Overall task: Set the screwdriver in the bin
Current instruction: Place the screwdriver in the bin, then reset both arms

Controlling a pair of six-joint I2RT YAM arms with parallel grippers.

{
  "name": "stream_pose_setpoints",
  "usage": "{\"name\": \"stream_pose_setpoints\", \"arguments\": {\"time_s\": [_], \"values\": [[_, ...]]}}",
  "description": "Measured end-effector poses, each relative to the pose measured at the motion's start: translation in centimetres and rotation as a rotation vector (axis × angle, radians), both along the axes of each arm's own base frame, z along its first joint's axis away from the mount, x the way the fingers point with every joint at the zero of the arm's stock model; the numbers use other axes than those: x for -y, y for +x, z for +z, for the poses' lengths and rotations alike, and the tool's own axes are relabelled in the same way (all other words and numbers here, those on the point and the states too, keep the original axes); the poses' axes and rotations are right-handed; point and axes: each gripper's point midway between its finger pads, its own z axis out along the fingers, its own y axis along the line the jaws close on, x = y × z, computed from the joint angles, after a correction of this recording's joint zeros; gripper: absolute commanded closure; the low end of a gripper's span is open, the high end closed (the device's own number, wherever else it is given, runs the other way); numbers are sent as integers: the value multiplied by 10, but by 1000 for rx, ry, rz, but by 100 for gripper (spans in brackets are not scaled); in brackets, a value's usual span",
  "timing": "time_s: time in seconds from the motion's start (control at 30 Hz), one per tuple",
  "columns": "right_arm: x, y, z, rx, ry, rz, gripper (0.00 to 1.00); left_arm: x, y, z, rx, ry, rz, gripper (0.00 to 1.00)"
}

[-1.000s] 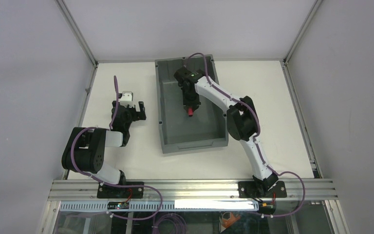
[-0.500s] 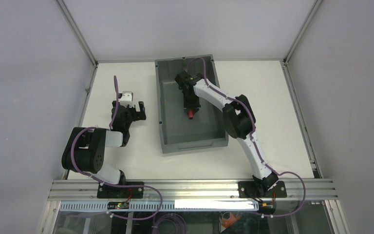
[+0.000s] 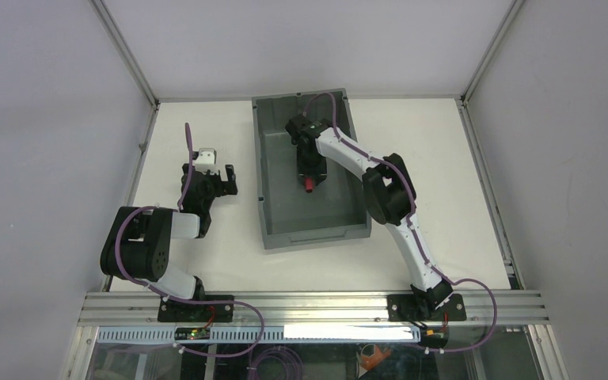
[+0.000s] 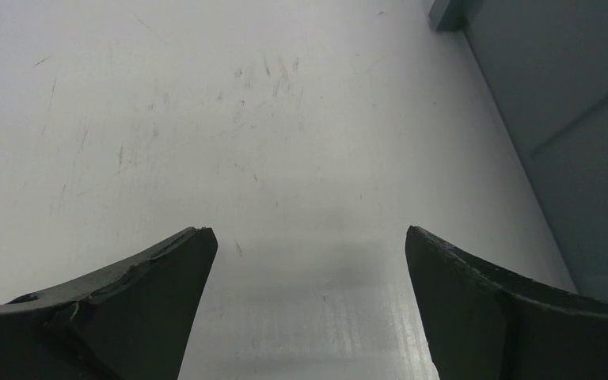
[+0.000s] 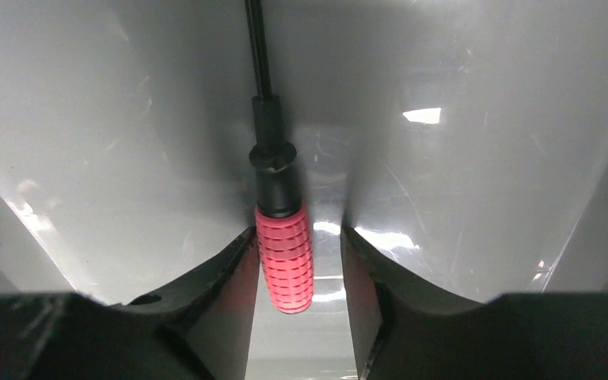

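The screwdriver (image 3: 308, 188) lies on the floor of the dark grey bin (image 3: 260, 170), red handle toward the bin's low front lip. My right gripper (image 3: 309, 177) reaches down into the bin over it. In the right wrist view the red handle (image 5: 285, 257) sits between the open jaws of the right gripper (image 5: 298, 234). It touches the left finger, and a gap shows at the right finger. The thin black shaft (image 5: 256, 47) points away across the bin floor (image 5: 127, 119). My left gripper (image 3: 208, 171) rests open on the table left of the bin, holding nothing.
The left wrist view shows scuffed white tabletop (image 4: 206, 119) between the left gripper's (image 4: 309, 231) fingers, and the bin's outer wall (image 4: 570, 119) at the right. Grey enclosure walls and an aluminium frame (image 3: 127, 55) ring the table.
The right gripper's jaws have parted from the red handle. The right arm lowered slightly into the bin over the last second. The left arm has not moved.
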Motion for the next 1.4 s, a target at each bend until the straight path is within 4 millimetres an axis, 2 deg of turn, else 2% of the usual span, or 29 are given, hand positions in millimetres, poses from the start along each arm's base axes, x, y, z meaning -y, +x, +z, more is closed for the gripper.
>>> {"name": "stream_pose_setpoints", "arguments": {"time_s": [0.33,0.47,0.57,0.63,0.83,1.0,1.17,1.4], "values": [[5,-1,5,4,-18,1,40,0,0,0,0,0,0,1],[7,1,18,16,-20,6,32,0,0,0,0,0,0,1],[4,7,39,56,5,15,27,0,0,0,0,0,0,1],[1,13,60,98,32,24,23,0,0,0,0,0,0,1],[-4,23,120,212,106,45,1,0,0,0,0,0,0,1],[1,28,160,288,148,54,1,0,0,0,0,0,0,1],[20,33,189,344,161,40,1,0,0,0,0,0,0,1],[67,46,235,450,156,-13,1,0,0,0,0,0,0,1]]}}
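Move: The screwdriver already lies on the bin floor between the right hand's part-open fingers, its handle against or beside the left one; its middle is about 3 cm ahead, 1 cm left and 1 cm below the hand. The bin's middle is practically at this hand, its left side wall some 13 cm to the left, its right side wall some 13 cm to the right. From the left hand the screwdriver lies roughly 26 cm right, level fore-and-aft, about 4 cm lower. The screwdriver is left on the bin floor as the right hand's fingers, already parting, go on to fully open and come free of the handle. The right hand eases up at first, then climbs fast, about 23 cm in all, drifting a little forward, and near the end veers some 6 cm right, towards the bin's right wall; its fingers tilt about 25 degrees from pointing down towards forward. ##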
